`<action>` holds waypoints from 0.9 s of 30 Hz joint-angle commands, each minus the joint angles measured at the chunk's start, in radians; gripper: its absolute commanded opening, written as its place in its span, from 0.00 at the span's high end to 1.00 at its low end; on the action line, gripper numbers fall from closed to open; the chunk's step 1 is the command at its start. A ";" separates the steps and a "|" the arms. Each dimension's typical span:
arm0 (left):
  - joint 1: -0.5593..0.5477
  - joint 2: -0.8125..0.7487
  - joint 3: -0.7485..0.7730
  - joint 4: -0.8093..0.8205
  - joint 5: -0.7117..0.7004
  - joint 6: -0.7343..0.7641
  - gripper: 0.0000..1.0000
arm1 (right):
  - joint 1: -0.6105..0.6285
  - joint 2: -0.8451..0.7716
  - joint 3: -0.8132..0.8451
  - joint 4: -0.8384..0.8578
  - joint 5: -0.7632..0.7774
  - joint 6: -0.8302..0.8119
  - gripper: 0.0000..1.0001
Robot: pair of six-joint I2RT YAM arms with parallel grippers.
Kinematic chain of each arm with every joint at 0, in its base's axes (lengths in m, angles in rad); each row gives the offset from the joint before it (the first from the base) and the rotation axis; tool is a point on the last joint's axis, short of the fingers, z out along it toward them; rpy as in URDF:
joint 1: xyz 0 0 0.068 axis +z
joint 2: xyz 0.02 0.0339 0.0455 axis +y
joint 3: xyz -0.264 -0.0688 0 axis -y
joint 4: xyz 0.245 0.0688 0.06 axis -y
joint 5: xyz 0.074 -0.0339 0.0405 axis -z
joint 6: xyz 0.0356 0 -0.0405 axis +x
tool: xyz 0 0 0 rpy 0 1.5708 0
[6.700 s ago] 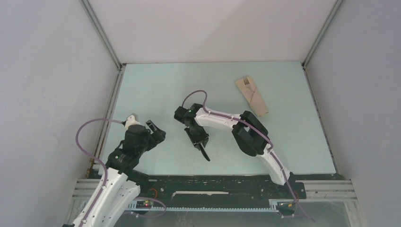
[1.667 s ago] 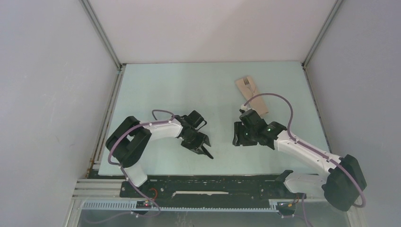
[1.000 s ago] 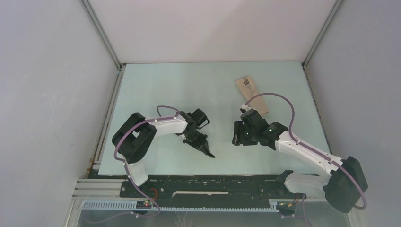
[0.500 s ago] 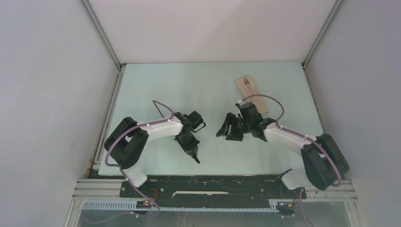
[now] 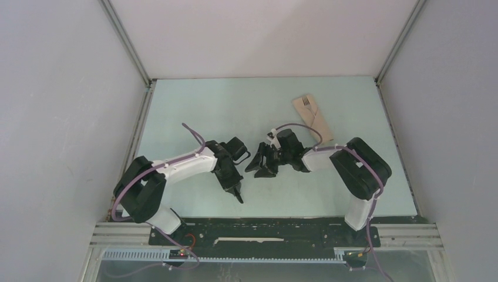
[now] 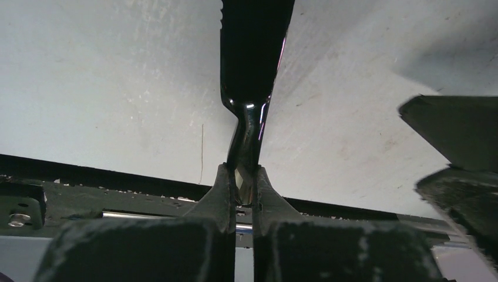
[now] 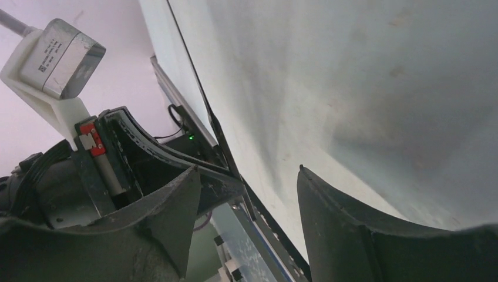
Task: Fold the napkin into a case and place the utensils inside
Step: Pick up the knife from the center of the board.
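Observation:
The napkin lies folded as a narrow beige case (image 5: 315, 120) at the back right of the table, with the silver fork (image 5: 306, 103) sticking out of its top end. My left gripper (image 5: 233, 188) (image 6: 242, 179) is shut on the handle of the black knife (image 5: 238, 197) (image 6: 253, 53), held just above the table near the front edge. The knife's blade points in under the wrist camera. My right gripper (image 5: 258, 165) (image 7: 246, 173) stands open and empty just right of the left one, its fingers (image 6: 455, 126) showing in the left wrist view.
The pale green table (image 5: 194, 111) ends at a black rail (image 5: 264, 226) along the front. Grey walls close in the left, back and right. The left arm's wrist camera (image 7: 59, 56) sits close beside the right gripper.
The right gripper has swung left across the table to the left gripper's side. The left gripper, now shut on the knife, has shifted slightly left and toward the front edge.

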 commanded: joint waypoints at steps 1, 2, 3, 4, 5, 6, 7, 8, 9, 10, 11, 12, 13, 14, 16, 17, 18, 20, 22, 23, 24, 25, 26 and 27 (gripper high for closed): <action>0.000 -0.057 0.009 -0.031 -0.018 0.028 1.00 | 0.042 0.069 0.059 0.159 -0.052 0.077 0.31; 0.000 -0.060 0.012 -0.033 -0.018 0.031 1.00 | 0.051 0.087 0.070 0.180 -0.059 0.080 0.30; 0.000 -0.063 0.015 -0.037 -0.018 0.033 1.00 | 0.059 0.105 0.085 0.184 -0.062 0.074 0.31; 0.001 -0.067 0.018 -0.039 -0.017 0.037 1.00 | 0.071 0.117 0.106 0.178 -0.064 0.061 0.30; 0.000 -0.069 0.021 -0.042 -0.016 0.041 1.00 | 0.083 0.126 0.122 0.168 -0.062 0.046 0.30; -0.001 -0.070 0.025 -0.044 -0.017 0.043 1.00 | 0.092 0.134 0.136 0.164 -0.057 0.037 0.30; -0.002 -0.072 0.028 -0.047 -0.016 0.044 1.00 | 0.100 0.140 0.146 0.166 -0.056 0.032 0.30; -0.004 -0.074 0.030 -0.048 -0.016 0.045 1.00 | 0.107 0.150 0.154 0.175 -0.063 0.033 0.30; -0.007 -0.075 0.033 -0.050 -0.018 0.048 1.00 | 0.115 0.166 0.166 0.182 -0.071 0.035 0.31; -0.008 -0.077 0.035 -0.052 -0.019 0.051 1.00 | 0.122 0.177 0.175 0.187 -0.077 0.037 0.32; -0.010 -0.077 0.040 -0.052 -0.020 0.052 1.00 | 0.130 0.187 0.188 0.191 -0.082 0.037 0.33; -0.012 -0.077 0.043 -0.052 -0.019 0.053 1.00 | 0.138 0.198 0.197 0.194 -0.086 0.038 0.35; -0.013 -0.077 0.044 -0.051 -0.017 0.054 1.00 | 0.145 0.208 0.204 0.198 -0.091 0.040 0.36; -0.015 -0.078 0.046 -0.052 -0.016 0.056 1.00 | 0.151 0.217 0.209 0.205 -0.094 0.045 0.38; -0.017 -0.081 0.049 -0.054 -0.020 0.059 1.00 | 0.165 0.233 0.217 0.220 -0.093 0.054 0.40; -0.018 -0.085 0.050 -0.056 -0.023 0.060 1.00 | 0.173 0.240 0.221 0.225 -0.094 0.057 0.40; -0.019 -0.089 0.050 -0.058 -0.026 0.060 1.00 | 0.178 0.250 0.223 0.229 -0.095 0.060 0.41; -0.019 -0.096 0.050 -0.064 -0.031 0.060 1.00 | 0.187 0.264 0.225 0.253 -0.101 0.070 0.44; -0.019 -0.100 0.045 -0.065 -0.031 0.061 1.00 | 0.193 0.272 0.225 0.276 -0.111 0.075 0.47; -0.021 -0.102 0.042 -0.062 -0.029 0.061 1.00 | 0.194 0.274 0.224 0.284 -0.117 0.073 0.48; -0.021 -0.105 0.039 -0.060 -0.026 0.064 1.00 | 0.196 0.275 0.224 0.293 -0.124 0.069 0.51; -0.022 -0.108 0.039 -0.058 -0.027 0.064 1.00 | 0.196 0.275 0.224 0.303 -0.129 0.067 0.55; -0.023 -0.114 0.037 -0.055 -0.030 0.067 1.00 | 0.197 0.277 0.225 0.315 -0.137 0.064 0.63; -0.023 -0.119 0.039 -0.053 -0.033 0.072 1.00 | 0.197 0.278 0.224 0.324 -0.145 0.062 0.74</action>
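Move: The knife is already off the board, pinched in the left fingers with its blade pointing forward; its middle is about 4 cm ahead of that hand point and some 1 cm above it. From the open right hand, the knife's middle lies roughly 8 cm to the left, 3 cm back and about 1 cm lower. The napkin case with the fork on it lies well clear, some 19 cm ahead of the right hand and 21 cm to its right, about 5 cm below. The right hand travels about 9 cm left and some 3.5 cm back to the knife, its fingers swinging roughly 15 degrees counter-clockwise until they reach across just forward of the left grip, one finger above the knife and one beneath, and on arriving the gap narrows from wide to about half, no firm pinch yet to be seen. The left hand keeps its shut pinch on the knife and lifts it slowly by 1.5 cm, fingers still pointing down. ##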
